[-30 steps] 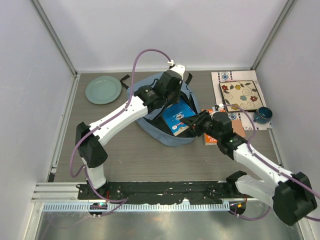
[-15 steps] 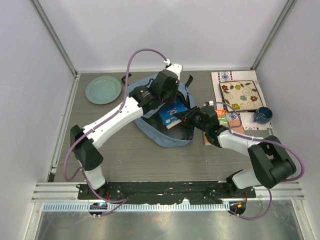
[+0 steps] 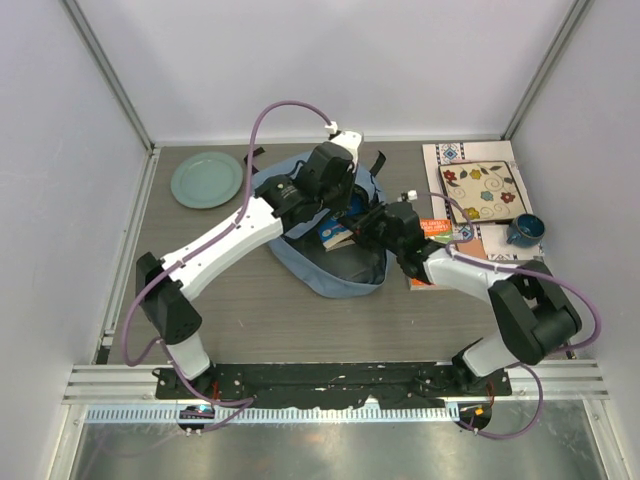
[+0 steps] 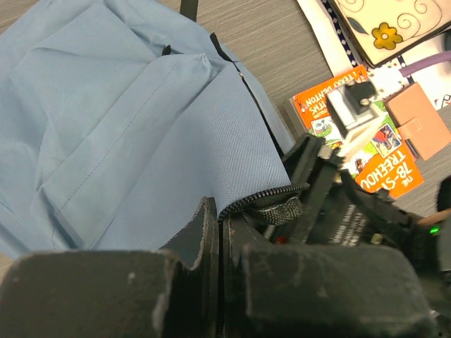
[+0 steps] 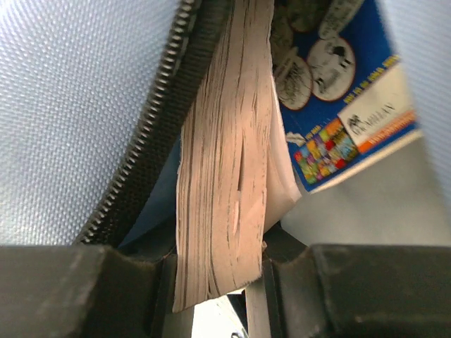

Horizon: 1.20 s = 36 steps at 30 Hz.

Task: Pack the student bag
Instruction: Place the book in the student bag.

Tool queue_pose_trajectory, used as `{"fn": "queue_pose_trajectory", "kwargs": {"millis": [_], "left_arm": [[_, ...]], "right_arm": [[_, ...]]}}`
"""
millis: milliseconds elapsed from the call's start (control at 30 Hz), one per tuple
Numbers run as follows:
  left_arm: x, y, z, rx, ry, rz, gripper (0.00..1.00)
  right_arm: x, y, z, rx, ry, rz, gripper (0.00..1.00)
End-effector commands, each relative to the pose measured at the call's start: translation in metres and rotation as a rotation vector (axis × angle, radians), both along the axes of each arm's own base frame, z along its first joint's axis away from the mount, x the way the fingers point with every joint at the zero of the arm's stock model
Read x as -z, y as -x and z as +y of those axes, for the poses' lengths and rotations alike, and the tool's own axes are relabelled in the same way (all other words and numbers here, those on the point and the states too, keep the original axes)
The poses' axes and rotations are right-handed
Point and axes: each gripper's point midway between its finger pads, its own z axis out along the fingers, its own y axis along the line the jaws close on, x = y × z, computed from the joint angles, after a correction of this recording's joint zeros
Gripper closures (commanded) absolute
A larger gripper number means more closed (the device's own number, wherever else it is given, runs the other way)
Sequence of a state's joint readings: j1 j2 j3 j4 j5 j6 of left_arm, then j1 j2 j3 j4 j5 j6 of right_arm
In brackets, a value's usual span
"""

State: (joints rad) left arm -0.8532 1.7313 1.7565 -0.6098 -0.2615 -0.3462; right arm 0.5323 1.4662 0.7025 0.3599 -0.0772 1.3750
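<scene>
The student bag point(image 3: 318, 268), a light-blue backpack, lies mid-table with its mouth held up. My left gripper point(image 3: 338, 200) is shut on the bag's zipper edge; in the left wrist view the dark zipper point(image 4: 264, 197) runs straight into the closed left gripper point(image 4: 220, 220), with blue bag fabric point(image 4: 127, 127) behind. My right gripper point(image 3: 366, 228) is shut on a blue-covered book point(image 3: 331, 236) that sits in the bag's opening. In the right wrist view the book's page edges point(image 5: 224, 183) are clamped in the right gripper point(image 5: 218, 278), beside the bag's zipper point(image 5: 144, 141).
A green plate point(image 3: 206, 180) lies at the back left. At the right are a floral tile point(image 3: 483, 190) on a patterned mat point(image 3: 445, 155), a blue mug point(image 3: 524, 231), an orange book point(image 4: 366, 144) and a salmon-coloured case point(image 4: 417, 121).
My right gripper has carried the blue book leftward, deeper into the bag's mouth, so less of the cover shows. The left gripper has kept its hold on the zipper edge, shifting slightly.
</scene>
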Motion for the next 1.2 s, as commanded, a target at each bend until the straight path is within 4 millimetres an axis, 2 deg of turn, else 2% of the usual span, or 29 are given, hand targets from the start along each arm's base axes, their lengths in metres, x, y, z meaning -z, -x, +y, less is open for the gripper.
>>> {"fn": "queue_pose_trajectory", "kwargs": {"millis": [0,33,100,133,167,200,300,400,500,667,700,733,800,933,1033,1100,1167], "left_arm": [[-0.062,0.004,-0.005,0.005,0.173,-0.107,1.00],[-0.061,0.004,-0.005,0.004,0.175,-0.102,1.00],[-0.060,0.004,-0.005,0.005,0.175,-0.100,1.00],[-0.058,0.004,-0.005,0.003,0.171,-0.097,1.00],[-0.056,0.004,-0.004,-0.001,0.164,-0.096,1.00],[-0.054,0.005,-0.004,-0.001,0.158,-0.094,1.00],[-0.048,0.005,0.001,-0.013,0.140,-0.091,1.00],[-0.045,0.005,0.004,-0.020,0.136,-0.092,1.00],[-0.040,0.005,0.004,-0.020,0.128,-0.085,1.00],[-0.039,0.006,0.005,-0.020,0.125,-0.083,1.00],[-0.037,0.007,0.005,-0.019,0.123,-0.079,1.00],[-0.039,0.008,0.005,-0.015,0.131,-0.080,1.00],[-0.039,0.009,0.003,-0.005,0.138,-0.077,1.00],[-0.039,0.013,-0.001,0.020,0.157,-0.064,1.00],[-0.040,0.017,-0.003,0.031,0.175,-0.055,1.00],[-0.037,0.020,-0.005,0.046,0.182,-0.045,1.00],[-0.035,0.020,-0.006,0.049,0.184,-0.039,1.00]], "right_arm": [[-0.040,-0.033,0.014,0.064,0.043,-0.163,0.85],[-0.021,-0.035,0.015,0.065,0.080,-0.125,0.79],[-0.002,-0.038,0.015,0.064,0.124,-0.090,0.74],[0.015,-0.037,0.014,0.057,0.158,-0.054,0.66],[0.025,-0.034,0.013,0.048,0.183,-0.033,0.62],[0.035,-0.031,0.009,0.039,0.217,-0.013,0.51],[0.059,-0.016,-0.006,0.036,0.296,0.034,0.37],[0.059,-0.008,-0.020,0.056,0.331,0.032,0.29],[0.056,0.000,-0.025,0.053,0.344,0.034,0.27],[0.069,0.006,-0.029,0.062,0.346,0.087,0.23],[0.078,0.008,-0.028,0.056,0.340,0.104,0.22],[0.071,0.004,-0.019,0.038,0.294,0.075,0.22],[0.080,0.000,-0.013,0.033,0.269,0.081,0.22],[0.064,-0.023,0.001,0.065,0.185,-0.001,0.22],[0.036,-0.042,0.006,0.111,0.114,-0.113,0.22],[0.015,-0.050,0.012,0.108,0.070,-0.191,0.23],[0.002,-0.054,0.021,0.078,0.039,-0.239,0.24]]}}
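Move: Inside the student bag, the open space the right hand is bringing the light-blue book to lies about 6 cm left, 2 cm ahead and 10 cm below that hand. The navy book already in there shows some 5 cm left, 4 cm ahead and 10 cm down; the orange book outside is roughly 19 cm right, level fore and aft, 13 cm lower. From the left hand, which pinches the zip edge, the space is around 6 cm left, 2 cm ahead and 22 cm below. Pushing the light-blue book a little forward and left into the bag, the right hand then sinks about 7 cm as its fingers open wide and let go, drawing back a few centimetres to the right while rolling its left side down nearly 20 degrees. Down low it edges forward again about 3 cm, fingers open around the book's near end. The left hand keeps its pinch on the zip edge, easing slightly back and down. ##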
